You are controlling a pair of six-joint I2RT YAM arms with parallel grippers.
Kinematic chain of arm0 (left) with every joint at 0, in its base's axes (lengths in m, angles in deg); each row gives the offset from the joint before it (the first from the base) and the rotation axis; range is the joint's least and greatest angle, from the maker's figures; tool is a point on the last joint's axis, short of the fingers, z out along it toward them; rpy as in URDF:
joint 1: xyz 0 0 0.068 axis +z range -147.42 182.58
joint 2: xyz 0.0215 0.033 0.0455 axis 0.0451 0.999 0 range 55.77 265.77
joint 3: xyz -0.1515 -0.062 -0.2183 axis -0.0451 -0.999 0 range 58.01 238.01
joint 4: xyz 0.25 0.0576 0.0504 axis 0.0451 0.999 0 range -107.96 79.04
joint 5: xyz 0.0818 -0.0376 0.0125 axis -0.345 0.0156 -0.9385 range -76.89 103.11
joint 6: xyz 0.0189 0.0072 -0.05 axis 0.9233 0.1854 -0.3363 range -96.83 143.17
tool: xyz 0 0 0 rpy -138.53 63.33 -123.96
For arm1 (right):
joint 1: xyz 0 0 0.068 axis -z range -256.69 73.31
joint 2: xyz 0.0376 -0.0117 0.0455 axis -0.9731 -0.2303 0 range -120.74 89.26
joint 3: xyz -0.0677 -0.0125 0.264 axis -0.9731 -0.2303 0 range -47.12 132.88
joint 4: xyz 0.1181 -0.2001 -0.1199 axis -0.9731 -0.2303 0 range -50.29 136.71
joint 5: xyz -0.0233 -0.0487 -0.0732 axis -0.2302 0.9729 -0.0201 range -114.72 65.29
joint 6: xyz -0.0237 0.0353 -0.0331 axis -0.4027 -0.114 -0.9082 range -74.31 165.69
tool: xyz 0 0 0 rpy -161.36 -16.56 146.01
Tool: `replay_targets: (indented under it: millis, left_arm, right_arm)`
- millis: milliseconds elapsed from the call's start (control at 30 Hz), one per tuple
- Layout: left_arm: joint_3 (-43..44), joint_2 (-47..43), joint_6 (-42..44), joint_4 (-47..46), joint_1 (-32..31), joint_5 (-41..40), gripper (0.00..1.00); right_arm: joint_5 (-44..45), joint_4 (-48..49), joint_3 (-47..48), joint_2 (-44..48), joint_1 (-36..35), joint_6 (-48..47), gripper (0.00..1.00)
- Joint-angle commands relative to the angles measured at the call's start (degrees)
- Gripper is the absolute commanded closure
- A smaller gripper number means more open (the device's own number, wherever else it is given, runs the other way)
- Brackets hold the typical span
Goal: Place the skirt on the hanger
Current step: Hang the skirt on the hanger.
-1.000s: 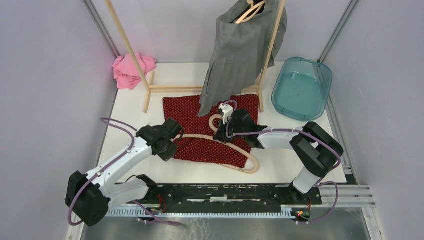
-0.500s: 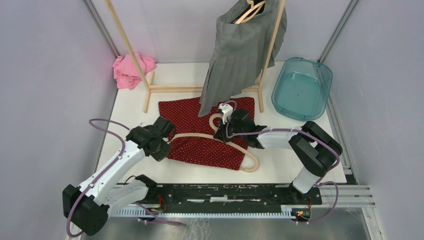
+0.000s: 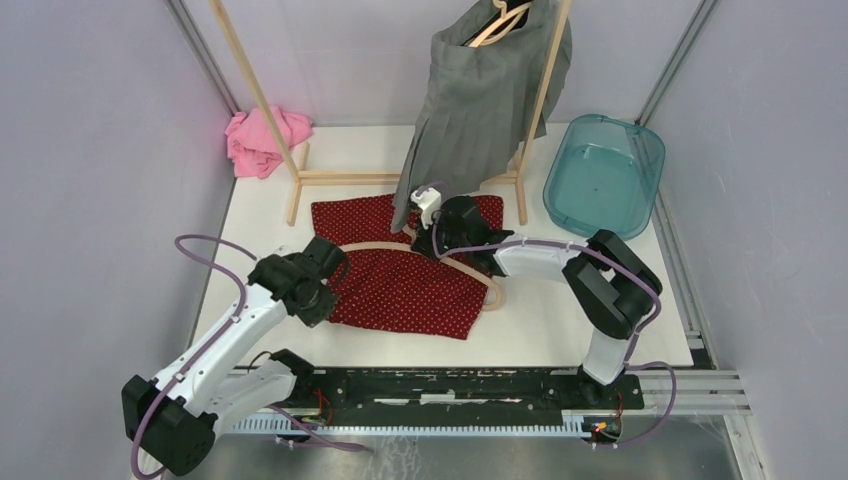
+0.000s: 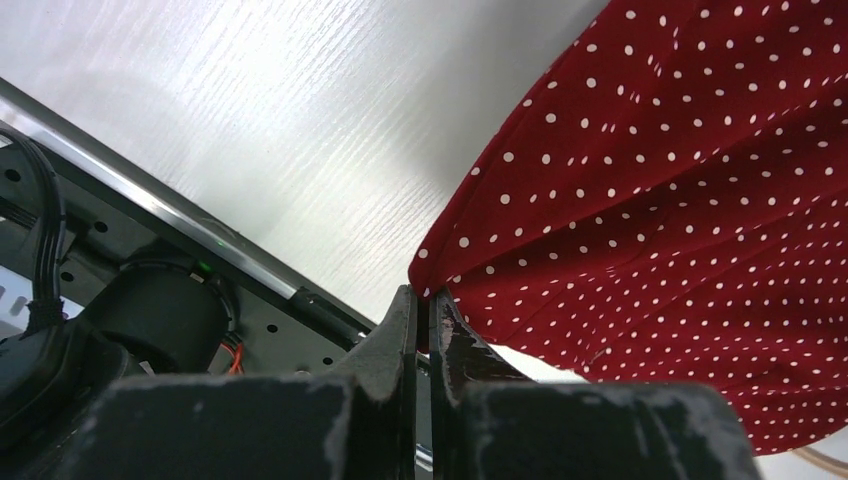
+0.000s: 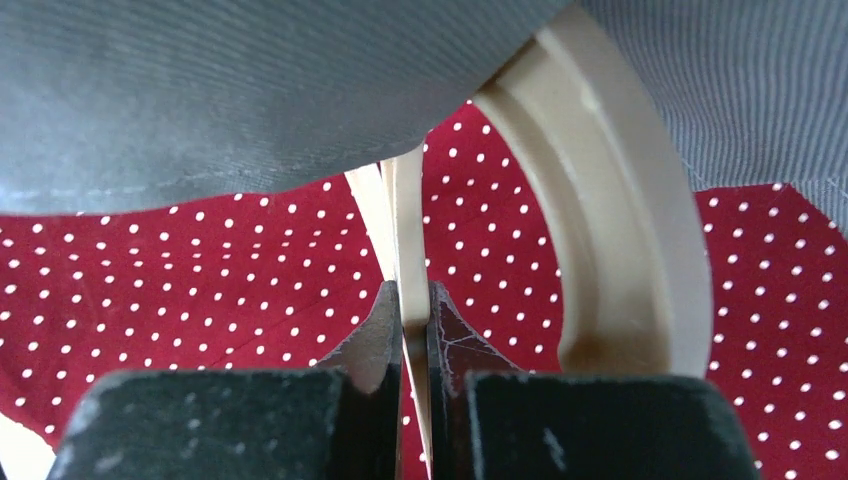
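Observation:
The red white-dotted skirt (image 3: 400, 285) lies flat on the white table. A beige hanger (image 3: 375, 245) lies across its upper part, with the right end (image 3: 493, 293) showing at the skirt's right edge. My left gripper (image 3: 335, 265) is shut on the skirt's left corner; in the left wrist view the skirt (image 4: 680, 200) is pinched at my left gripper (image 4: 428, 300). My right gripper (image 3: 428, 238) is shut on the hanger near its hook; the right wrist view shows the hanger's thin bar (image 5: 403, 230) between the jaws of my right gripper (image 5: 410, 300), the curved hook (image 5: 620, 220) beside it.
A grey pleated skirt (image 3: 480, 100) hangs from a wooden rack (image 3: 300, 178) at the back, its hem just over my right gripper. A pink cloth (image 3: 262, 138) lies at the back left. A teal tub (image 3: 605, 175) stands at the back right.
Both arms have shifted left and the right one also farther back, dragging the red skirt and hanger with them. The hanger's right end now sits closer to the skirt's edge.

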Motion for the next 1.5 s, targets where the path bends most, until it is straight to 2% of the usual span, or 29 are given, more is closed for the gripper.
replay_targets:
  millis: [0,167,533,633,800,1000,1200,1467]
  left_arm:
    - [2.57,-0.17,3.71,2.85,0.36,-2.11,0.94]
    - [3.0,-1.16,4.03,4.1,0.54,-2.44,0.94]
    - [3.01,-5.09,3.7,7.66,0.56,-2.94,0.93]
    - [2.84,-4.87,4.14,7.32,0.56,-2.5,0.87]
    - [1.39,-3.68,5.63,4.5,0.54,0.08,0.7]
    - [1.46,-2.7,7.26,1.72,0.55,1.34,0.63]
    - [5.95,-3.31,9.71,1.82,0.56,0.15,0.57]
    - [6.07,-2.74,10.93,-3.23,0.53,4.2,0.57]
  right_arm:
    - [7.51,-5.1,5.59,-3.87,-1.18,-8.99,0.99]
    - [12.19,-6.62,8.42,-5.98,-0.94,-13.62,0.99]
    - [13.27,-3.78,8.82,-4.96,0.01,-16.41,0.99]
    - [12.85,-2.57,7.92,-3.25,0.01,-16.28,0.99]
    - [11.29,-2.35,5.87,1.71,-0.32,-15.21,0.99]
    - [10.8,-5.28,4.01,6.85,-3.08,-15.64,0.99]
    - [11.29,-7.48,2.5,9.6,-5.78,-15.99,0.99]
    - [11.18,-7.85,1.22,11.56,-9.14,-14.34,0.99]
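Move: The red skirt lies spread with its middle about 11 cm ahead of the left hand, 16 cm to its right and 8 cm lower; that hand already pinches the skirt's near-left corner. From the right hand, which holds the hanger at the foot of its hook, the skirt's middle is about 5 cm back, 3 cm left and 5 cm below. The hanger's left end reaches some 16 cm to the right hand's left, level fore and aft; the rack's bottom rail is about 13 cm straight ahead. The right hand keeps its grip on the hanger and pushes it forward about 4 cm across the red skirt with a little leftward swing at the start, then lifts it some 6 cm and brings it back towards its own base by about 6 cm, the fingertips tilting up by nearly 20 degrees along the way. The left hand first eases the pinched skirt corner slightly back, up and to the left, then opens to a bit under half, lets go of the cloth, and finally rises clear of it by a few centimetres while moving slightly forward. ##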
